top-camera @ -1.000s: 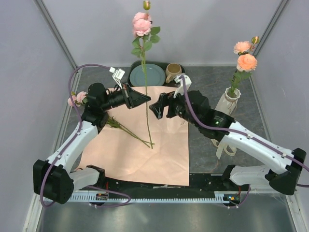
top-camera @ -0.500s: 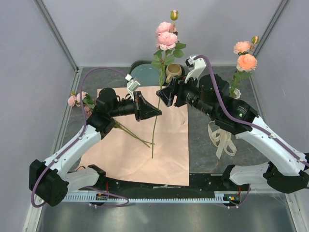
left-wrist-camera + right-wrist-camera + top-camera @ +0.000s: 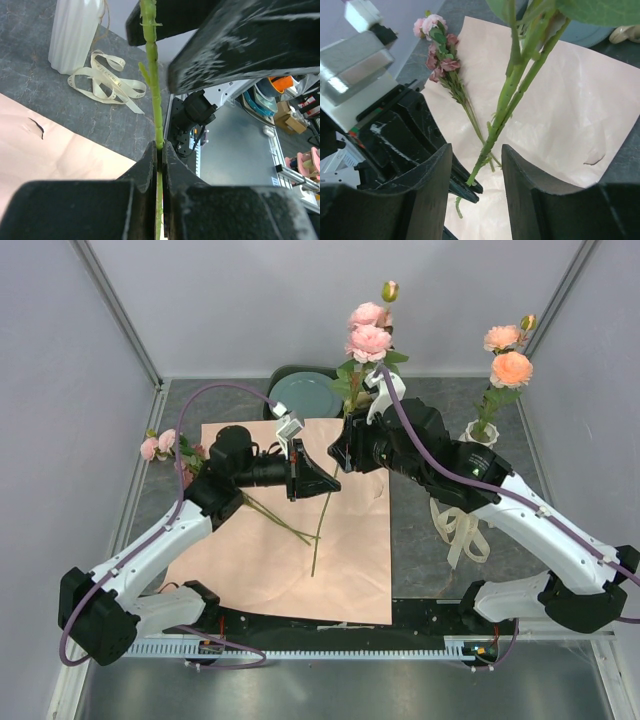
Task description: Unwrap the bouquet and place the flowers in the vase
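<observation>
My left gripper [image 3: 326, 483] is shut on the green stem [image 3: 156, 100] of a pink flower [image 3: 368, 335] and holds it upright over the paper. My right gripper [image 3: 477, 165] is open, with that stem [image 3: 492, 140] between its fingers and touching neither; it sits just above the left gripper [image 3: 465, 186]. The cream ribbed vase [image 3: 480, 432] stands at the right with peach flowers [image 3: 510, 365] in it. The bouquet is undone: its salmon paper [image 3: 290, 550] lies flat, and more pink flowers [image 3: 165, 445] lie on the paper's left edge.
A cream ribbon [image 3: 460, 530] lies loose on the table in front of the vase [image 3: 75, 30]. A blue-grey plate [image 3: 298, 392] sits at the back. The right arm crosses in front of the vase's base.
The left gripper has carried the pink flower to the right. The right gripper has risen a little, its fingers narrowing.
</observation>
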Robot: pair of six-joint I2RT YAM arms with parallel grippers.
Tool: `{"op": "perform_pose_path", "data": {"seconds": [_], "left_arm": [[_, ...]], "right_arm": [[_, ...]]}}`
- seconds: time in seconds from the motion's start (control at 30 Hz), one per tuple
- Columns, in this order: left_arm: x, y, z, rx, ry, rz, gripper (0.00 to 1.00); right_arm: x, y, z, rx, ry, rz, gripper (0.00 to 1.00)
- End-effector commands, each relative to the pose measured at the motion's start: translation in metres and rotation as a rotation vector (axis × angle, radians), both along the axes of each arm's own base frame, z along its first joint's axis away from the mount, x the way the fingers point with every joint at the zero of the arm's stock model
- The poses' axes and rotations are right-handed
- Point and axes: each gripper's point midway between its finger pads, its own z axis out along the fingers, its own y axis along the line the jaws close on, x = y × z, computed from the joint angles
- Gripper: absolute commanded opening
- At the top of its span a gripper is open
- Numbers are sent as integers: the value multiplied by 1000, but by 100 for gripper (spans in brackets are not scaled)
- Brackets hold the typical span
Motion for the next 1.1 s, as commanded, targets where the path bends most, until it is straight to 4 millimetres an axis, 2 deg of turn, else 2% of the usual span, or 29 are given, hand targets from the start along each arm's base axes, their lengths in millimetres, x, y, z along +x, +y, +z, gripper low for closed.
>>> {"op": "perform_pose_path", "data": {"seconds": [0.0, 0.23, 0.3, 0.47, 0.53, 0.6, 0.63, 0.67, 0.7, 0.73, 0.77, 0.83, 0.87, 1.07], "left_arm": [[-1, -1, 27, -35, -127, -9, 2], [-6, -5, 25, -33, -120, -40, 2], [-8, -5, 26, -35, -125, -46, 2], [-9, -7, 25, -33, -126, -53, 2], [-9, -7, 23, -26, -119, -52, 2], [-8, -7, 23, -18, -112, -40, 2], [-6, -7, 23, -13, -119, -31, 5], [-3, -5, 22, -2, -116, -11, 29], [-2, -4, 26, 1, -123, 4, 43], [0, -3, 24, 15, -122, 16, 52], [4, -1, 24, 23, -126, 49, 65], [5, 3, 28, 22, -154, 78, 72], [8, 5, 28, 25, -157, 103, 76], [18, 10, 30, 27, -172, 176, 75]], "right_arm": [[2, -15, -3, -23, -3, -60, 52], [8, -16, 2, -12, -29, -84, 45], [9, -14, 0, -8, -27, -83, 40], [9, -8, -3, 13, -28, -69, 35], [10, -7, -5, 17, -32, -69, 22], [9, -12, -1, 23, -48, -83, 0], [11, -16, -1, 22, -58, -99, 0], [12, -28, 6, 26, -86, -141, 0], [14, -36, 9, 23, -102, -168, 0], [16, -45, 10, 5, -126, -202, 0], [14, -60, 21, 18, -158, -237, 0], [17, -91, 31, -15, -221, -344, 0], [12, -107, 44, 2, -255, -376, 0], [-2, -210, 100, -112, -418, -684, 0]]}}
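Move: The pink flower stands upright, its stem shut in the left fingers; the part the right hand will grip runs between the half-open right fingers, practically at their hand point and about 7 cm above and 3 cm ahead of the left hand. From the right hand, the vase with the orange flowers is some 27 cm right, 15 cm ahead and 27 cm lower; the ribbon lies about 27 cm right, 3 cm ahead and 37 cm down. The pink flower's stem changes hands: the right fingers settle about 2 cm lower and pinch it, then the left fingers open wide and let go, that hand staying nearly in place. The right hand keeps its grip and swings the flower some 12 cm right towards the vase, rising about 6 cm while turning clockwise roughly 25 degrees and tipping its fingers up. ##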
